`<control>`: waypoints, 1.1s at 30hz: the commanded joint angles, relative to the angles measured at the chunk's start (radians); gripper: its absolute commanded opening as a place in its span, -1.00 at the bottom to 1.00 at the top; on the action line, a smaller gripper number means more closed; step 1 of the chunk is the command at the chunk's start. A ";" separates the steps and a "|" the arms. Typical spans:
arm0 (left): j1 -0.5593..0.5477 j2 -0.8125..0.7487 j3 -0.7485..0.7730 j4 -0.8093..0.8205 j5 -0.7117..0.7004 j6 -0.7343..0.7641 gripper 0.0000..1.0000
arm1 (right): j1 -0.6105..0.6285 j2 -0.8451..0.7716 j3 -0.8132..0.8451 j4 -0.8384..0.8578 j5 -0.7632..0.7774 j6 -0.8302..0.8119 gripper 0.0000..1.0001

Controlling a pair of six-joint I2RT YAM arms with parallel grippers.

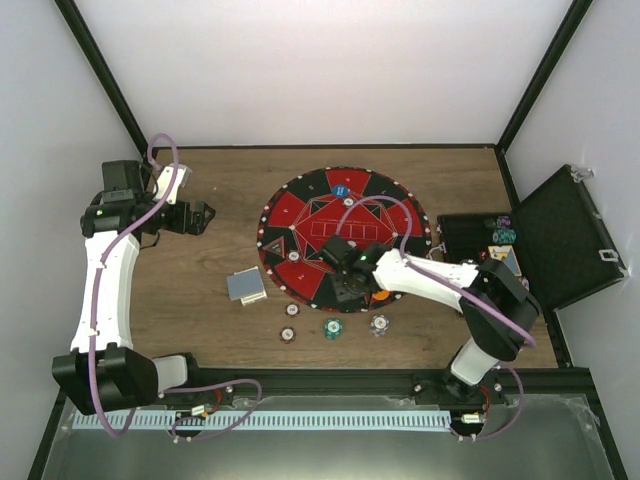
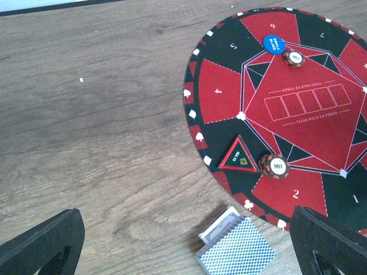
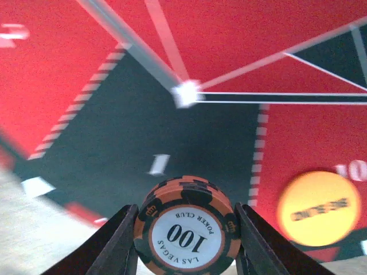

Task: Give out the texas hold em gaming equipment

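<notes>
My right gripper is shut on a short stack of orange-and-black "100" poker chips, held just above the near edge of the round red-and-black mat. An orange button disc lies on the mat to its right. My left gripper hangs open over bare wood left of the mat, holding nothing. Below it sits the grey-blue-backed deck of cards, a white card poking out from under it. On the mat lie a blue button and two chip stacks.
A triangular all-in marker lies on the mat's left side. Several loose chips, one green, sit on the wood in front of the mat. The black hinged case stands open at the right, with more chips in its tray.
</notes>
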 commanded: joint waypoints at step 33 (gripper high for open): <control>0.005 -0.006 0.020 -0.001 0.018 0.003 1.00 | -0.241 0.079 -0.007 0.093 0.055 -0.115 0.40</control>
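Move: The 100 chip is already pinched in the right hand. The spot it is taken to on the mat, just beyond the big blind button, lies about 6 cm ahead, 6 cm right and 5 cm below. The orange big blind button itself is some 3 cm ahead and 10 cm right, the green chips 8 cm back and 1 cm left, the white chips 7 cm back and 11 cm right. From the left hand that spot is roughly 40 cm right, 5 cm back and 25 cm below. The 100 chip, held in the right fingers, is swept right and forward across the near part of the mat, about 6 cm each way, sinking as it goes, then lowered the last couple of centimetres to the mat beside the big blind button; in all some 5 cm down. The hand turns slightly clockwise, under 10 degrees, pauses low, then opens its fingers and lets go of the chip. ##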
